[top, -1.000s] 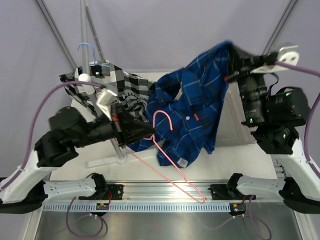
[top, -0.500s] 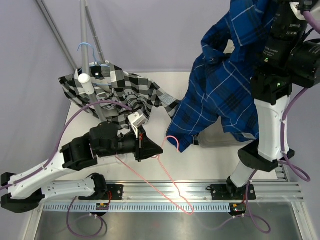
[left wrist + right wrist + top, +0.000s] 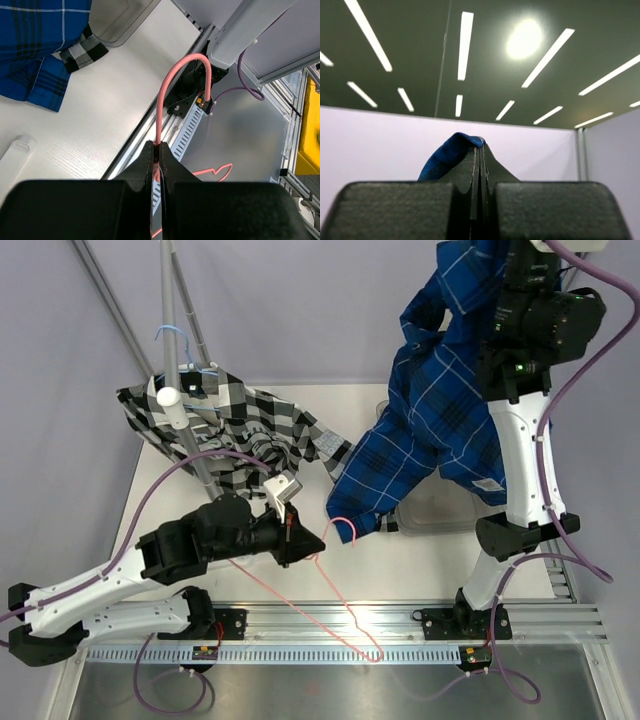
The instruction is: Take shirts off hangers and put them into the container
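My right gripper (image 3: 480, 150) is raised high and points upward, shut on a fold of the royal-blue plaid shirt (image 3: 445, 157). That shirt (image 3: 440, 430) hangs down from it over the greyish container (image 3: 425, 515), which is mostly hidden behind the cloth and the right arm. My left gripper (image 3: 318, 543) is low over the table, shut on the pink hanger (image 3: 345, 612) just below its hook (image 3: 172, 75). The hook sits in front of the blue shirt's lowest hem. The black, white and grey checked shirt (image 3: 240, 430) is draped at the rack, with the light blue hanger (image 3: 170, 335) showing above it.
The grey rack pole (image 3: 168, 300) rises at the back left, and its foot stands on the table (image 3: 150, 510) beside my left arm. A metal rail (image 3: 300, 625) runs along the near edge. Purple cables loop around both arms.
The right arm has lifted the blue shirt up and away from the pink hanger. My left gripper has drawn the hanger down and toward the near edge.
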Tool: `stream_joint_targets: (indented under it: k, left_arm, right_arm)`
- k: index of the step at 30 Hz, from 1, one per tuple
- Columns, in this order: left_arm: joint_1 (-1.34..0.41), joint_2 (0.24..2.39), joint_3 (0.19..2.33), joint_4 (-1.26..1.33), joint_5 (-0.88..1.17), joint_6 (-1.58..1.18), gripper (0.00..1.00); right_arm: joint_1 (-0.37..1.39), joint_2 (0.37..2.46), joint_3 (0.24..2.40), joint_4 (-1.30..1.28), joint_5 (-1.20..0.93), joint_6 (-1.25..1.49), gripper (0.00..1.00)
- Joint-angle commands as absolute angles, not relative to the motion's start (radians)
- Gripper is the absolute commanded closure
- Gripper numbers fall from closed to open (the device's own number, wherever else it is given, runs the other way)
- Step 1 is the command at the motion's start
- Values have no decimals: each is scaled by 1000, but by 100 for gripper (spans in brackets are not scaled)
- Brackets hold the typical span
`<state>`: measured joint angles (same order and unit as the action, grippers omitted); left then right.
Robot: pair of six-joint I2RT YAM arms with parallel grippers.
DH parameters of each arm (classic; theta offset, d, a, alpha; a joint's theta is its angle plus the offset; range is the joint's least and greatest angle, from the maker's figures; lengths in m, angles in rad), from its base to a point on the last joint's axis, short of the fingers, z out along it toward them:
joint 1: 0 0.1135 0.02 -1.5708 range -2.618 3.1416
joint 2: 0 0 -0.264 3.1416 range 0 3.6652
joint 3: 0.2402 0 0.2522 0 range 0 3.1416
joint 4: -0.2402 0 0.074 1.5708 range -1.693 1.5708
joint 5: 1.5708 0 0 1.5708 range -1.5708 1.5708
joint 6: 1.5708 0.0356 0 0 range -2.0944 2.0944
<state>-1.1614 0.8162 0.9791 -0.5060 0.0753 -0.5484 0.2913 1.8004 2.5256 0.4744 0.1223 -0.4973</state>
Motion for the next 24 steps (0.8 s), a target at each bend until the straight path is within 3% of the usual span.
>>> stream_joint_targets:
  k: [1,7,12,17,24]
  left_arm:
    - [-1167,779,939,-411,81,-583,100]
    - [-1169,735,937,-429,55,-598,100]
    - [-1180,690,934,-433,34,-629,100]
    - [-1184,637,927,-459,14,-653,100]
    - [-1186,588,890,-445,5,-667,100]
  right_arm:
    - [287,1755,2421,514,156,-436,100]
    - [285,1637,2155,538,201,-394,100]
    - [284,1547,1947,542,401,-396,100]
    - [270,1502,1856,312,735,-315,100]
    - [230,1439,1833,-217,795,-60,100]
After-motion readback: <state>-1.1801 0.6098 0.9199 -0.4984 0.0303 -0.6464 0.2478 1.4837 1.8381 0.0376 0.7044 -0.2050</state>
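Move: The right hand, pointing up with the blue shirt's edge pinched and the rest hanging below, has the container about 12 cm farther out, 9 cm to its right and 76 cm down; the black-and-white shirts on the rack are some 12 cm ahead and 50 cm left, about 60 cm lower. From the left hand, holding the freed pink hanger, the container is roughly 38 cm ahead, 39 cm right and 26 cm below. Still pinching the blue shirt, the right hand swings forward about 10 cm while sinking, then keeps dropping and veers right some 9 cm with a slight draw back, about 24 cm down in all towards the container, the wrist pitching some 45 degrees so the upward fingers tip forward. The left hand keeps its grip on the pink hanger, dips a centimetre, then rises and eases about 3 cm left, away from the shirt and container, its fingers tilting up a little towards level. ##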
